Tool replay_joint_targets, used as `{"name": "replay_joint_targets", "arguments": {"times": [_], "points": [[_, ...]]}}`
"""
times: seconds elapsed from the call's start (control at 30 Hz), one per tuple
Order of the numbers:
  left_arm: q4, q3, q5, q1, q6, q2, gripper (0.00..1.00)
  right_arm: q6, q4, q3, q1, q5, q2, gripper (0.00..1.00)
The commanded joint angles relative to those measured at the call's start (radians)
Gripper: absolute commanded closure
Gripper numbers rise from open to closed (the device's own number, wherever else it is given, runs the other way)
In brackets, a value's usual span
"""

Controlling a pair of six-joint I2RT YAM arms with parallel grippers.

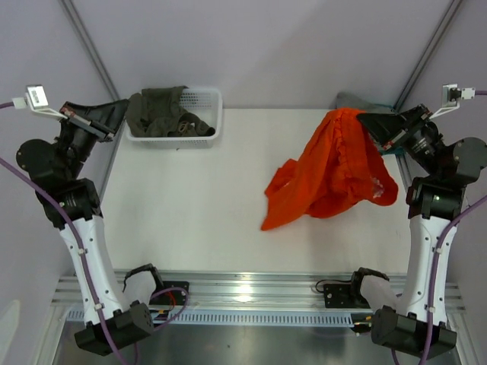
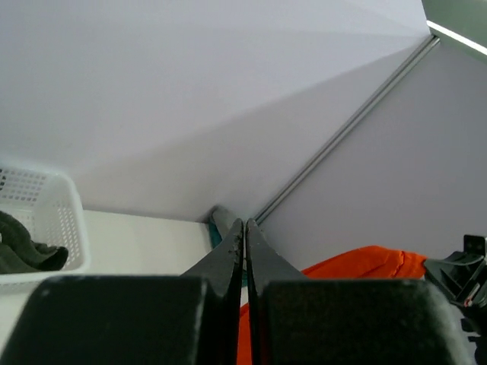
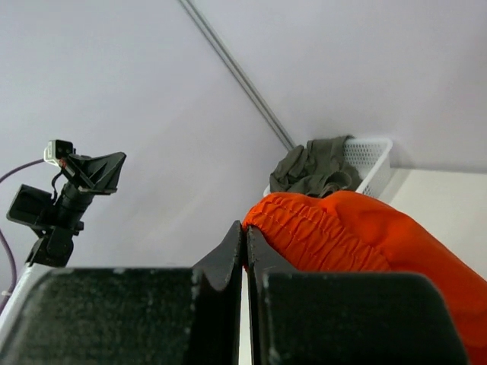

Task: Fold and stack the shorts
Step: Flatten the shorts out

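The bright orange shorts (image 1: 335, 175) hang bunched at the table's right side. Their gathered waistband (image 3: 304, 228) is lifted off the surface, and a leg trails down to the table toward the middle. My right gripper (image 1: 364, 119) is shut on the waistband edge, and its tips (image 3: 244, 226) meet right at the orange fabric. My left gripper (image 1: 122, 106) is raised at the far left beside the basket. It is shut (image 2: 244, 222) with nothing between its fingers. The shorts (image 2: 365, 262) show low and far off in the left wrist view.
A white basket (image 1: 217, 114) at the back left holds an olive-green garment (image 1: 160, 114). A grey and teal garment (image 1: 354, 99) lies at the back right, behind the shorts. Grey walls enclose the table on three sides.
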Motion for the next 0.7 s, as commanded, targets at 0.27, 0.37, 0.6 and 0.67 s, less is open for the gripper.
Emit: {"name": "replay_joint_targets", "arguments": {"times": [0.27, 0.37, 0.6, 0.67], "points": [[-0.067, -0.605, -0.109, -0.29, 0.172, -0.215, 0.58, -0.252, -0.333, -0.111, 0.045, 0.126, -0.073, 1.0], [0.101, -0.779, -0.186, -0.473, 0.13, -0.2, 0.36, -0.309, -0.396, -0.139, 0.04, 0.186, -0.11, 1.0], [0.373, -0.803, -0.317, -0.826, 0.146, 0.137, 0.2, -0.364, -0.502, -0.164, 0.039, 0.277, -0.197, 1.0], [0.429, -0.757, -0.289, -0.857, 0.154, 0.307, 0.19, -0.372, -0.519, -0.191, 0.037, 0.297, -0.223, 1.0]]}}
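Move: The red-orange shorts hang pinched in the right hand, their middle about 22 cm below it, some 4 cm to its left and roughly level fore and aft. From the empty, shut left hand, that middle lies about 42 cm right, 2 cm back and 24 cm lower. Straight ahead of the left hand by 30 cm stands the white basket, 3 cm right and 45 below; the folded stack lies 30 cm ahead and 18 right of the right hand, 45 below. The left hand swoops down some 36 cm and about 20 cm to the right, towards the free left end of the shorts, its fingers opening wide as the wrist swings clockwise by about 30 degrees and tips down, and stays short of the cloth. The right hand keeps its pinch on the waistband, lifts a touch, then lowers the shorts by about 11 cm, its fingers tipping down a little. ##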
